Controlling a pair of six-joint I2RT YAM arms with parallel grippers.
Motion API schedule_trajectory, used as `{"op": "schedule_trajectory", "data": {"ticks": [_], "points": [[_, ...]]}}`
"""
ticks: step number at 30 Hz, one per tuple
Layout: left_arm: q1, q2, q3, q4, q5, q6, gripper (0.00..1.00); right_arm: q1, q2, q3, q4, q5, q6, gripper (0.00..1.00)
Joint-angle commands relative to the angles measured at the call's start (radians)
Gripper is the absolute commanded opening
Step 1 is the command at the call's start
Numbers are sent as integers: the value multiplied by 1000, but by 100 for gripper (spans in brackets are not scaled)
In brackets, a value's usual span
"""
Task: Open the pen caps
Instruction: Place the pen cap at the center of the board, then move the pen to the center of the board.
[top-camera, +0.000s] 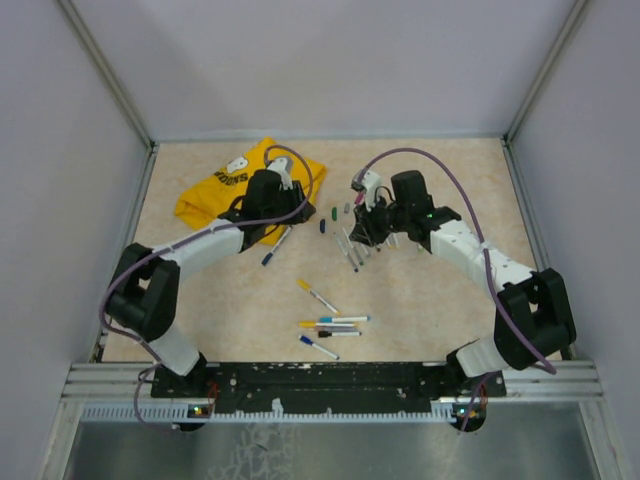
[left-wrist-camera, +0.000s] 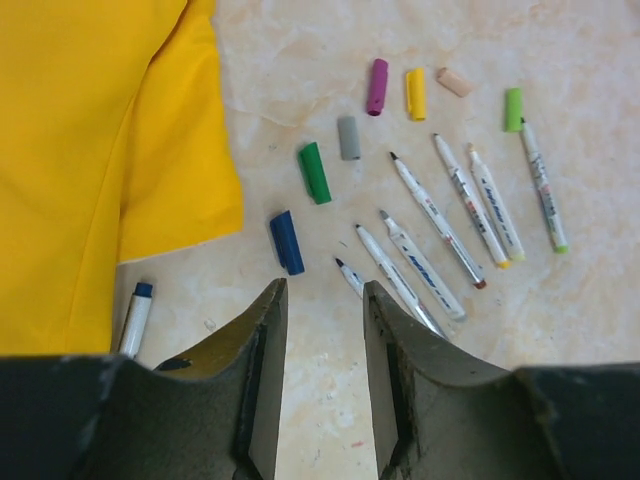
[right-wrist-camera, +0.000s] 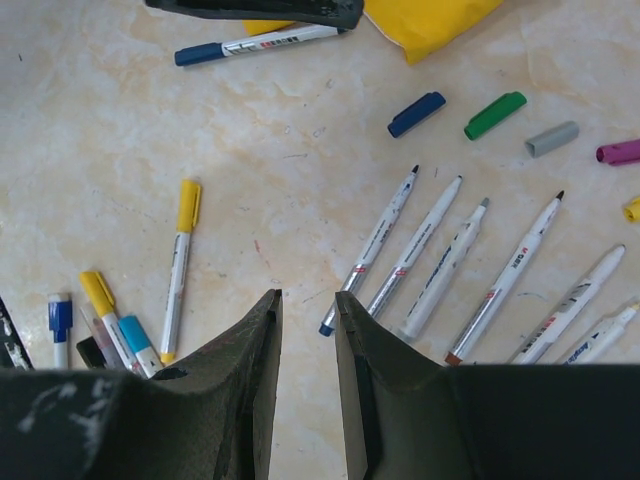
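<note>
Several loose pen caps lie in an arc: blue (left-wrist-camera: 287, 243), green (left-wrist-camera: 314, 172), grey (left-wrist-camera: 348, 138), purple (left-wrist-camera: 377, 87), yellow (left-wrist-camera: 416, 94). Beside them lie several uncapped pens (left-wrist-camera: 438, 215) (right-wrist-camera: 440, 265) in a row. My left gripper (left-wrist-camera: 323, 288) (top-camera: 296, 214) hangs open over bare table just short of the blue cap, holding nothing. A blue-capped pen (left-wrist-camera: 135, 318) (right-wrist-camera: 255, 45) lies by its left finger. My right gripper (right-wrist-camera: 307, 296) (top-camera: 362, 232) is open and empty, next to the uncapped row. Capped pens (right-wrist-camera: 180, 265) (top-camera: 325, 325) lie nearer the arm bases.
A yellow T-shirt (top-camera: 225, 190) (left-wrist-camera: 90, 150) lies crumpled at the back left, right beside the left gripper. Grey walls enclose the table on three sides, and a metal rail (top-camera: 320, 380) runs along the near edge.
</note>
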Motion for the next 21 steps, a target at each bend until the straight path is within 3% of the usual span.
{"op": "schedule_trajectory", "data": {"ticks": [1, 8, 12, 21], "points": [[4, -125, -126, 139, 67, 33, 44, -7, -56, -8, 20, -57, -28, 28], [9, -309, -338, 344, 302, 70, 46, -7, -81, -19, 5, -191, -81, 28], [13, -381, -418, 385, 343, 56, 53, -7, -107, -34, 4, -253, -117, 28], [23, -577, -671, 596, 368, 39, 81, -6, -139, -59, 0, -375, -182, 29]]}}
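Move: Behind the left hand, about 14 cm back, 3 cm right and 9 cm down, lies the yellow pen. The blue cap rests 3 cm ahead and 3 cm right of that hand, the capped blue pen 8 cm left and 1 cm back, and the light-blue pen 20 cm back, 8 cm right. From the right hand, the yellow pen is about 6 cm back, 12 cm left and 11 cm below. Leaving the already placed blue cap, the empty left hand draws back some 12 cm towards the yellow pen and rises about 5 cm, its fingers spreading wide while it swings clockwise and tips up towards level. The empty right hand also eases back about 5 cm, rising 3 cm and turning some 15 degrees counter-clockwise, with its opening unchanged; neither touches anything. ##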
